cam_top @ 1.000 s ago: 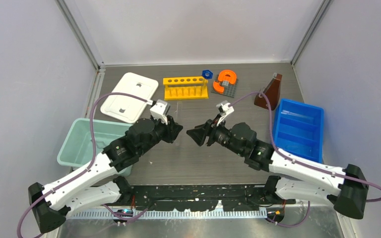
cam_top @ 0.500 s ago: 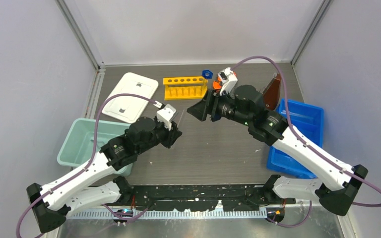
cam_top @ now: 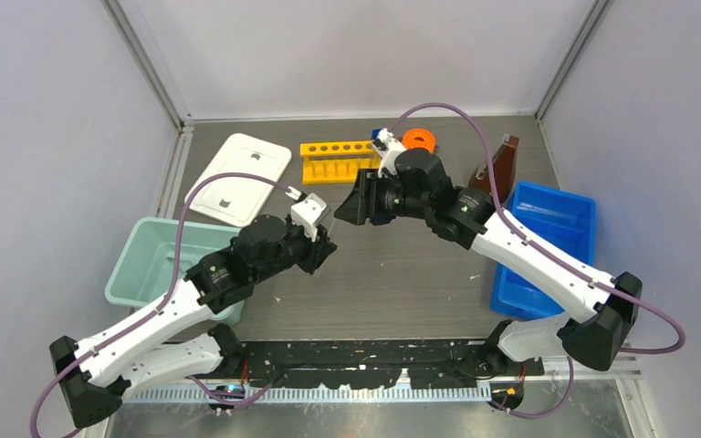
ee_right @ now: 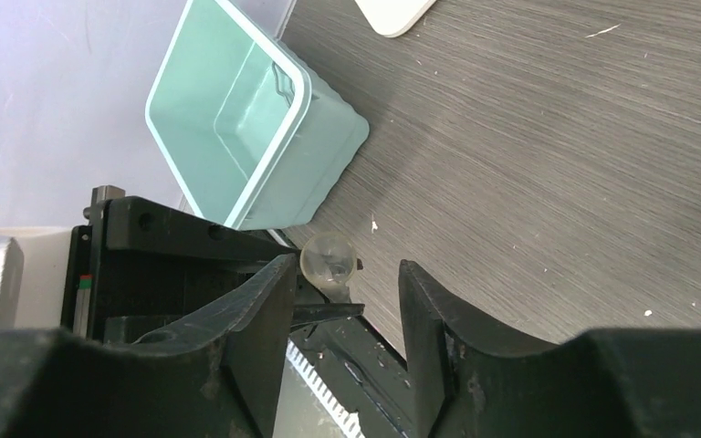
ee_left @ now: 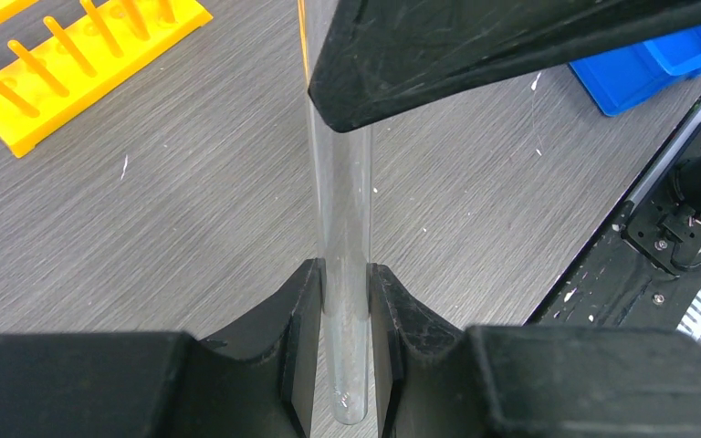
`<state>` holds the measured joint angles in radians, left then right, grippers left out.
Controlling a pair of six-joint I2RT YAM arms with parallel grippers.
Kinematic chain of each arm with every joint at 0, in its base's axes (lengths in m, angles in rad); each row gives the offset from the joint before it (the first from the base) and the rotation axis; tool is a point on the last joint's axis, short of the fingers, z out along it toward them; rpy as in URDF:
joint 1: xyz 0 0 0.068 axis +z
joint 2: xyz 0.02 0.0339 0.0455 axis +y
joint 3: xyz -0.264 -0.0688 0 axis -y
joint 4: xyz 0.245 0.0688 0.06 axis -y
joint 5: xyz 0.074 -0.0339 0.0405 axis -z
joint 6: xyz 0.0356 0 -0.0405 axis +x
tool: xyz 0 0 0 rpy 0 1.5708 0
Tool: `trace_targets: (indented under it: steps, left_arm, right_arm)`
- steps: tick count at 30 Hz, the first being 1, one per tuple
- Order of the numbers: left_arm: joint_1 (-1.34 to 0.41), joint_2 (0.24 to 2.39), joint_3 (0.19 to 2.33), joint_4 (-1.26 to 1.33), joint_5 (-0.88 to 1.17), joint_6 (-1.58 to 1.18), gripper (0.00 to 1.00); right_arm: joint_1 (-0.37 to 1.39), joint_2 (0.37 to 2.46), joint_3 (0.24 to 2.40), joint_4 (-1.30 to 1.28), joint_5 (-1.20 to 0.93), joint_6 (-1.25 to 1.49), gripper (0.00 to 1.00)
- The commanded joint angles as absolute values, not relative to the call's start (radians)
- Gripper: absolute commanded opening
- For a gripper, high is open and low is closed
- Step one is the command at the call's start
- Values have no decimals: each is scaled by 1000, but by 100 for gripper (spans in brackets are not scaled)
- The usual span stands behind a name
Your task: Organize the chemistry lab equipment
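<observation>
A thin clear rod (ee_left: 342, 210), a glass tube with a rounded closed end, stands upright, and my left gripper (ee_left: 344, 266) is shut on its lower part. My right gripper (ee_right: 347, 266) is open around the tube's upper end (ee_right: 329, 260), which lies close to one finger, with a gap to the other. In the top view the right gripper (cam_top: 342, 212) hangs just above the left gripper (cam_top: 327, 239) at mid-table. The yellow six-hole rack (cam_top: 340, 161) stands behind them. The brown flask (cam_top: 500, 167) is at the back right. The blue hexagonal piece (cam_top: 381, 135) is partly hidden by the right wrist.
A teal bin (cam_top: 160, 265) stands at the left with a white lid (cam_top: 239, 178) behind it. A blue bin (cam_top: 548, 246) is at the right under the right arm. The orange horseshoe piece (cam_top: 419, 140) sits at the back.
The right arm rose from mid-table, swung toward the back, then came left over the tube's top. Its jaws widened, then narrowed a little. The left arm has kept the tube almost still.
</observation>
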<state>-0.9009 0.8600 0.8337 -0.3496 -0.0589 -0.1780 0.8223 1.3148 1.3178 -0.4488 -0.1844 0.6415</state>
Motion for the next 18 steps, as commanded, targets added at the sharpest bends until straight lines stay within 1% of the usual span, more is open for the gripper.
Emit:
trace_targets:
  steps: [1,4,12,18]
  left_arm:
    - [-897,849,850,-323,-45,-169,16]
    - [-897,854,850,-322,-44,-169,16]
    - [-897,862,847,-319,-47,-167,16]
    - [-897,868,845,-318,-50,-170,16]
  right_arm:
    - [819,1320,1353,-390,-200,656,50]
    - [819,1322,1343,-366,-188,661,45]
    - [819,1339,1338,-350,-183,661,39]
    - [819,1324,1313,-317,-183,661,28]
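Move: The test tube's upper end, an upright-leaning tube already in the left hand's grip, lies just ahead of the right hand, about 1 cm forward and 1 cm left, at its height. From the left hand, that end is about 5 cm forward, 4 cm right and 6 cm up. From the right hand, the yellow rack is some 25 cm forward, 3 cm left and 26 cm below; the white lid is about 22 cm forward, 30 cm left and 29 cm below. Forward and to the left, the right hand eases about 1 cm onto the test tube's upper end, its wrist all but unturned, while its fingers close from roughly half open until they flank the glass and pinch it. The left hand stays where it is and keeps its pinch lower on the tube, holding it steady. ##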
